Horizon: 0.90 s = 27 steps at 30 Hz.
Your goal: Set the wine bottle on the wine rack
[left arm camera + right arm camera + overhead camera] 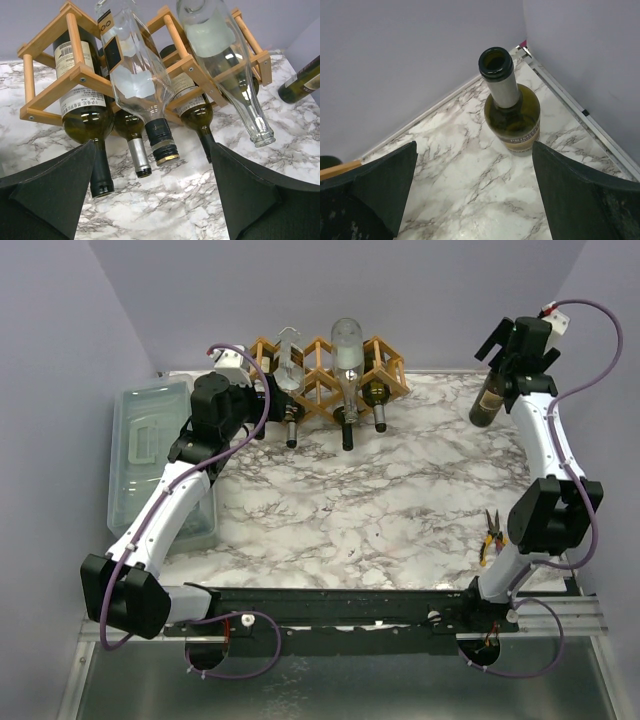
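The wine bottle point(489, 399), dark green with an open mouth and a tan label, stands upright at the table's far right corner. It also shows in the right wrist view point(513, 114) and at the right edge of the left wrist view point(301, 81). My right gripper point(512, 368) point(475, 200) is open and empty, above and just short of the bottle. The wooden wine rack point(385, 358) point(50, 94) stands at the back centre and holds several bottles, two of them clear. My left gripper point(268, 405) point(152, 195) is open and empty, facing the rack's left side.
A grey-green lidded plastic box point(150, 455) lies along the left edge beside the left arm. Yellow-handled pliers point(490, 536) lie near the right arm's base. Walls close in on the back and both sides.
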### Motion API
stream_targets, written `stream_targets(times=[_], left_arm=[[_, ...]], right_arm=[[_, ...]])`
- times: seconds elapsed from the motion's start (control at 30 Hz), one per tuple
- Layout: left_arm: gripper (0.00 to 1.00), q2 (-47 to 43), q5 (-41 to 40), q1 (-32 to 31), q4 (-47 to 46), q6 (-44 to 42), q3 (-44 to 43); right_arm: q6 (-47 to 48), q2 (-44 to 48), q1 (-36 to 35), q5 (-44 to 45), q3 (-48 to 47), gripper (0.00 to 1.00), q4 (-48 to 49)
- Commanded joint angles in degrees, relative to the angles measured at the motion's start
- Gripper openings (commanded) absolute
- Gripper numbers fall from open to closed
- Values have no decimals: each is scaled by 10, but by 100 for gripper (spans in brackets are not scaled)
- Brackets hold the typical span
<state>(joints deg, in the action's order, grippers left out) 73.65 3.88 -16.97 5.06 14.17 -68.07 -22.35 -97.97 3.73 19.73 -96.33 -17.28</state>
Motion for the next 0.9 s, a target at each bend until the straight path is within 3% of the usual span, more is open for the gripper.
stream_targets(times=[0.0, 0.13, 0.6, 0.87], left_arm=[[99, -15, 24, 0, -16, 6, 1], [99, -13, 24, 0, -16, 4, 2], [98, 2, 35, 1, -13, 7, -3], [98, 9, 34, 1, -7, 2, -7]], right_arm=[[3, -58, 16, 27, -37, 100, -1], [9, -84, 25, 19, -19, 100, 42], [92, -79, 25, 65, 195, 100, 334], [140, -154, 26, 58, 162, 100, 396]])
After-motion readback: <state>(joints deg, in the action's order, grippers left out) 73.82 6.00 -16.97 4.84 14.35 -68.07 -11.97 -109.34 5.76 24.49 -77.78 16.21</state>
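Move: The last upright wine bottle stands about 9 cm ahead of the open right hand and some 7 cm to its right, its middle roughly 16 cm lower. The wine rack's middle is about 34 cm to the hand's left and 9 cm ahead; the dark bottle in the rack's right end lies some 22 cm left and 6 cm ahead, both about 20 cm lower. From the left hand that upright bottle is roughly 21 cm ahead, 50 cm right and 16 cm below. The right hand sinks about 13 cm beside the upright bottle, from above its mouth to body height, while drifting some 4 cm to its right and nosing forward a little at first, with a slight draw back on the way down. Once low, it stops sinking and creeps forward about 2 cm towards the bottle, rolling some 10 degrees so its left side drops; the jaws stay wide open, with the bottle just ahead of them and not gripped. ##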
